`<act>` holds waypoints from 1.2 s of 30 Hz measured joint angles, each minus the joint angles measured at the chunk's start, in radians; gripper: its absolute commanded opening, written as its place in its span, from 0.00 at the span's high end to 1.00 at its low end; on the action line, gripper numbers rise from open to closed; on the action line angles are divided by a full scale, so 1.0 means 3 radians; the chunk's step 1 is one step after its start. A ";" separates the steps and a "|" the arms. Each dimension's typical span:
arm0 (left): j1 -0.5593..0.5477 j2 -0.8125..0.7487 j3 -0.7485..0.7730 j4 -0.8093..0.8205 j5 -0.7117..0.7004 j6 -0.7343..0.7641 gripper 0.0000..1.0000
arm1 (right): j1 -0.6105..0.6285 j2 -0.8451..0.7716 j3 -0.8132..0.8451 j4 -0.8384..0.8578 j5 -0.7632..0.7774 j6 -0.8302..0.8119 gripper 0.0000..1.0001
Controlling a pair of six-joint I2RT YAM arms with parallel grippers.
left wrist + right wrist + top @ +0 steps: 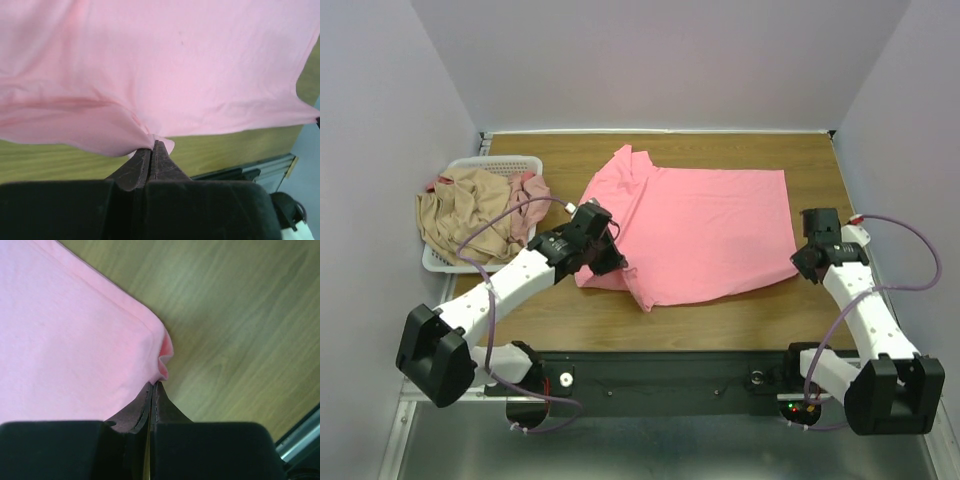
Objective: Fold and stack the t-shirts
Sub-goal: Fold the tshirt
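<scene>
A salmon-pink t-shirt (705, 230) lies spread across the middle of the wooden table, its left part folded over. My left gripper (616, 262) is shut on the shirt's near left edge; in the left wrist view the gripper (153, 145) pinches a tuck of the pink cloth (165, 70). My right gripper (798, 262) is shut on the shirt's near right corner, where the right wrist view shows the gripper (153, 385) clamping the pink cloth (65, 350). A tan-beige t-shirt (465, 215) and a dusty pink t-shirt (528, 200) lie crumpled in the basket.
A white slatted basket (505, 162) stands at the table's left side, against the left wall. Bare wood (740, 315) shows in front of the shirt and along the far edge. Walls close in the table on three sides.
</scene>
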State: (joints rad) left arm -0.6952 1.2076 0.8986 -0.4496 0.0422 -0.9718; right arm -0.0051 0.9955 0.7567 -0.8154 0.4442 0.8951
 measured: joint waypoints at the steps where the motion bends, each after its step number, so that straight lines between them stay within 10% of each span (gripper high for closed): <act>1: 0.0048 0.0027 0.0020 0.0005 -0.0005 0.0036 1.00 | 0.0000 0.0089 0.0052 0.0052 0.0013 -0.0014 0.99; 36: 0.1055 0.2230 0.2061 -0.0050 -0.0051 0.1158 1.00 | 0.0000 0.2255 0.1306 0.0661 0.0367 -0.0408 0.99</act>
State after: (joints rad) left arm -0.3786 1.8767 1.5169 -0.4644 0.0269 -0.6243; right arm -0.0051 1.6718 1.1484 -0.6170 0.5545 0.7727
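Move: My left hand holds the pink t-shirt's near edge near its left end. The t-shirt's middle strip, where that edge is going, lies about 24 cm ahead, 3 cm left and 12 cm below. The far sleeve is some 43 cm straight ahead, and the laundry basket 38 cm left and 22 cm ahead. From my right hand, on the near hem corner, that strip's hem end lies about 18 cm ahead and 8 cm below, the far hem corner 38 cm ahead and 4 cm left. Keeping both pinches shut on the near edge, I carry it forward over the shirt with both hands together, the left about 21 cm and a little left, the right about 13 cm. Each hand arcs, lifting 2–3 cm at first, then sinking some 5 cm towards the middle strip, while my left wrist rolls about 15 degrees, its left side rising. ##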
